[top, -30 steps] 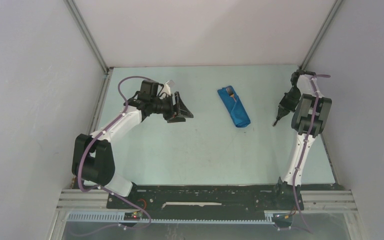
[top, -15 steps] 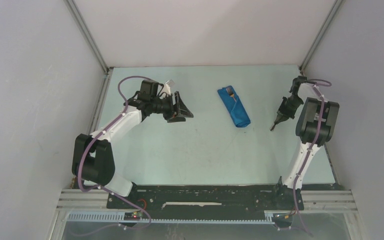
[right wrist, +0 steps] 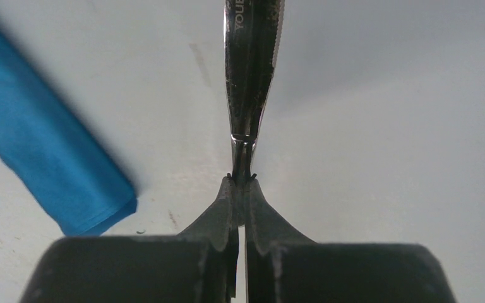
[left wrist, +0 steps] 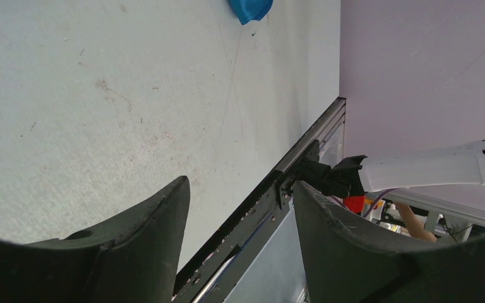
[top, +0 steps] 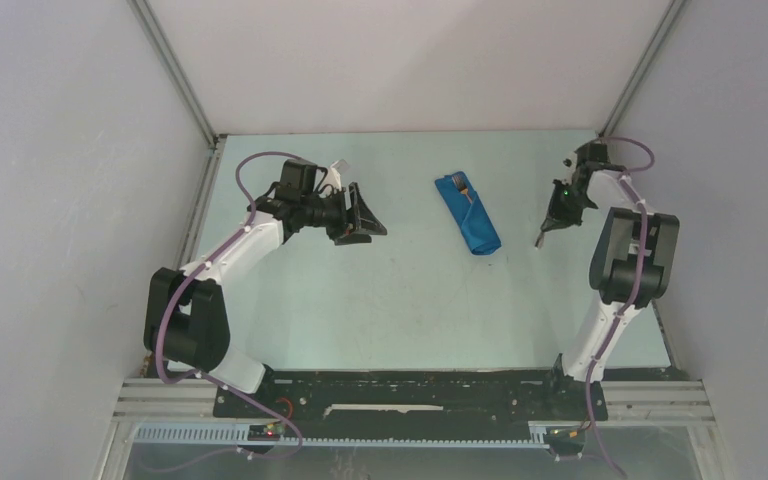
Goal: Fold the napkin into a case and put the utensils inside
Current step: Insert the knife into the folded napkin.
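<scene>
The napkin (top: 468,213) lies as a narrow bright blue case in the middle of the table, slanted, with the fork's end (top: 463,185) showing at its far mouth. To its right, a little above the table, my right gripper (top: 552,222) is shut on the silvery knife (right wrist: 251,63), whose blade points away from the jaws. In the right wrist view my right gripper (right wrist: 241,180) pinches the knife's thin end, with the case's near end (right wrist: 44,145) to the left. My left gripper (top: 365,215) stands open and empty left of the case. In the left wrist view my left gripper (left wrist: 240,186) has only a corner of the case (left wrist: 251,9) at the top edge.
Grey walls close the table in on three sides, with metal posts at the back corners (top: 210,135). A black base rail (top: 410,390) runs along the near edge under both arms. The right arm's elbow (top: 635,250) stands close to the right wall.
My right gripper has shut fully on the knife, and its wrist has swung up toward the back. The knife's tip has shifted slightly left, toward the case. The left arm has not moved.
</scene>
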Controlling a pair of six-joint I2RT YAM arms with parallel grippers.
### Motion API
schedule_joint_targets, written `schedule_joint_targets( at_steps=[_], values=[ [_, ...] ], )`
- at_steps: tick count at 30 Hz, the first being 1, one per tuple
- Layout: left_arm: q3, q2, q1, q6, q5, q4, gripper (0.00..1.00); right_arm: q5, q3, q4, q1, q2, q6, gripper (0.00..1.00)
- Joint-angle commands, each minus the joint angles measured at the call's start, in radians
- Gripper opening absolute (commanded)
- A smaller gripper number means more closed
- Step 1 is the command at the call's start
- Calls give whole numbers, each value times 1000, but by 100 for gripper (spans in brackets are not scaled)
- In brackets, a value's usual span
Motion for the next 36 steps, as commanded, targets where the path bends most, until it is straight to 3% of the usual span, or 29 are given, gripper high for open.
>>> schedule_joint_targets(
  at_steps=[1,11,20,36],
  values=[
    [-7,-16,5,-9,18,22,66,7,67,65,113,-56,-72,0],
    [-9,-11,5,-10,19,26,66,4,423,-25,315,108,-131,0],
    [-9,-7,4,-5,7,26,66,2,726,-121,420,319,-166,0],
    [-9,-7,4,-7,16,26,66,29,785,-176,478,420,-237,0]
  ],
)
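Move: The right hand, already gripping the knife, has the napkin's pocket mouth about 20 cm to its left, 10 cm farther out and 4 cm below. The fork, its tines showing, lies about 3 cm beyond that mouth. The napkin's near end is some 15 cm left of the hand and 2 cm back. From the idle left hand, the pocket mouth is roughly 18 cm ahead, 23 cm to the right and 17 cm down. Sweeping left and forward in an arc, the right hand carries the knife some 21 cm left and 12 cm out towards the napkin's pocket. It first climbs nearly 10 cm, then sinks over the open end and slows, turning about 35 degrees counter-clockwise to bring the knife in line with the napkin beside the fork. The closed fingers keep their pinch throughout. ##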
